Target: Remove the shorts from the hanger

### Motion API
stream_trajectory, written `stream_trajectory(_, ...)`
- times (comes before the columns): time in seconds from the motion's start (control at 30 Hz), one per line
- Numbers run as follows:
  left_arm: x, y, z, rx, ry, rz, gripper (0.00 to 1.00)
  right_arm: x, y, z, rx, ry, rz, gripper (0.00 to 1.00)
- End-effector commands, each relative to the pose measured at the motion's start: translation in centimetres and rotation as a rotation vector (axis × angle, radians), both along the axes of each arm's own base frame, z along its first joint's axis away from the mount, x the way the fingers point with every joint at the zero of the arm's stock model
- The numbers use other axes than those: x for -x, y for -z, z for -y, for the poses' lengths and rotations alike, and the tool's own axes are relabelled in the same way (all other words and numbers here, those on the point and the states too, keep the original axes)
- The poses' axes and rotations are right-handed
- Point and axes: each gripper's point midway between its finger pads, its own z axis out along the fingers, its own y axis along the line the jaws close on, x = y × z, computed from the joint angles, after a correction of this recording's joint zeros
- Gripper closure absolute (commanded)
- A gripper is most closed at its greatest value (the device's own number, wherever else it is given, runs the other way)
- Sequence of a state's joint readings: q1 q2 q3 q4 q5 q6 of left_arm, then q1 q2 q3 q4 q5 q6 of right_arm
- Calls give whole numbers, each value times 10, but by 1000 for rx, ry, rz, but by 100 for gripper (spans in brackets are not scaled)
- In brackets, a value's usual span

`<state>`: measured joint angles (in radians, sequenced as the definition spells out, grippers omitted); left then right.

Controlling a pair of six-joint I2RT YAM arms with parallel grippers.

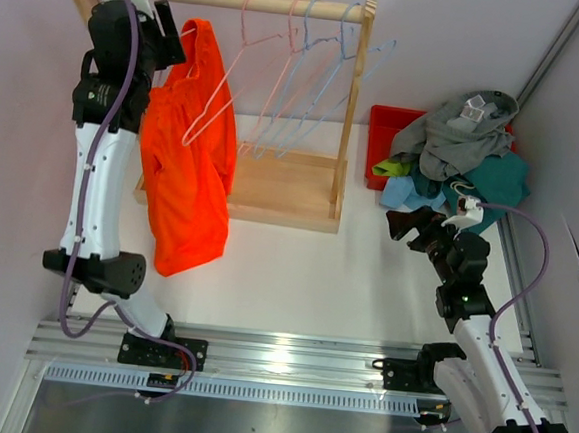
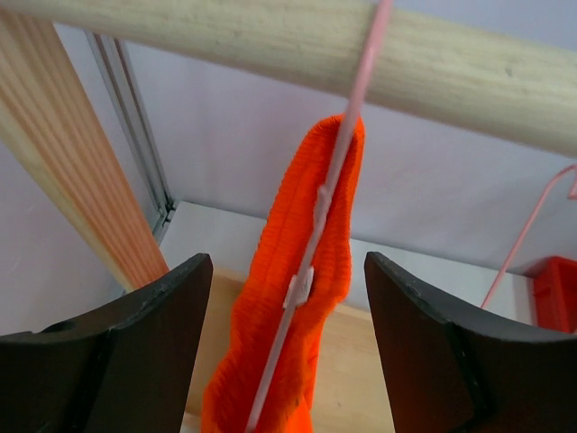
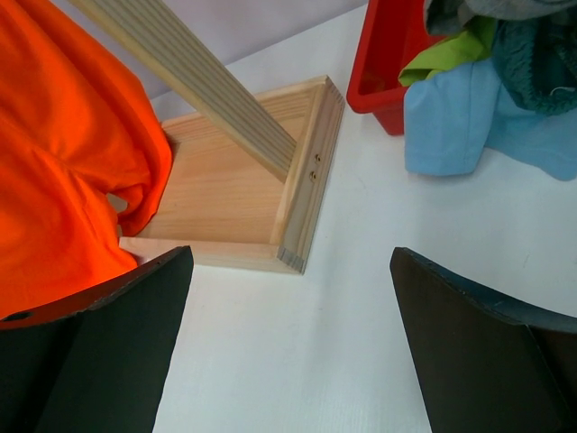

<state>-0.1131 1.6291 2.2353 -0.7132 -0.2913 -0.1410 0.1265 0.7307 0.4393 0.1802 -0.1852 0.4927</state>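
The orange shorts hang from a pink hanger at the left end of the wooden rod. My left gripper is raised to the rod and open. In the left wrist view the left gripper has its jaws on either side of the orange waistband, with a gap on both sides. My right gripper hovers open over the white table in front of the red tray, with nothing between its jaws. The orange shorts show at the left of the right wrist view.
Several empty hangers hang along the rod. The rack's wooden base and post stand mid-table. A red tray at the right holds grey, teal, lime green and light blue shorts.
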Motion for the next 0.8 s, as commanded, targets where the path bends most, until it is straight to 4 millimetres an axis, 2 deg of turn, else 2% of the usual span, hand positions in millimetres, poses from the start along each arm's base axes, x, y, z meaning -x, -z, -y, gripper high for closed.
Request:
stream_trajectory(0.0, -6, -28, -11, 24, -16, 80, 26, 1, 2, -9, 17, -37, 1, 1)
stream_trajectory(0.13, -24, -16, -11, 28, -5, 49, 27, 0, 4, -10, 27, -35, -6, 1)
stream_trajectory(0.23, -37, 4, -6, 32, 15, -3, 34, -1, 6, -10, 31, -34, -8, 1)
stream_trajectory(0.33, -42, 14, -2, 39, 34, -25, 39, -3, 9, -9, 35, -31, -13, 1)
stream_trajectory(0.43, -45, 21, 1, 43, 52, -42, 52, -4, 10, -10, 37, -30, -19, 1)
stream_trajectory(0.5, -48, 27, 3, 44, 57, -59, 54, -5, 12, -10, 37, -30, -24, 1)
stream_trajectory(0.6, -48, 32, 3, 47, 57, -74, 74, -5, 12, -9, 39, -29, -22, 0)
stream_trajectory(0.63, -48, 32, 3, 48, 55, -74, 90, -5, 12, -10, 37, -30, -22, 1)
stream_trajectory(0.67, -48, 32, 3, 51, 54, -73, 97, -5, 12, -9, 38, -29, -22, 0)
stream_trajectory(0.7, -47, 30, 3, 60, 52, -69, 100, -4, 11, -9, 39, -27, -20, 1)
stream_trajectory(0.77, -42, 22, 4, 69, 57, -48, 100, -4, 12, -9, 38, -29, -20, 1)
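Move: The neck of the pink hanger carrying the orange shorts is about 5 cm ahead of the left hand, 1 cm to its right and 4 cm lower. The wooden rail runs some 8 cm ahead and 4 cm above; the shorts' middle hangs roughly 4 cm ahead, 5 cm right and 25 cm down, and an empty pink hanger is about 12 cm right and 3 cm ahead. From the right hand, the neck is some 50 cm left, 19 cm ahead and 24 cm higher. The left hand reaches about 5 cm forward under the rail to the neck of the pink hanger that carries the orange shorts, most of it early on, and sinks roughly 4 cm, mainly in the second half of the reach, its fingers tipping down only about 5 degrees. Its wide-open fingers start to close on the way and go nearly shut once the hand has come to a stop, pinching the thin neck between the fingertips just below the rail. ##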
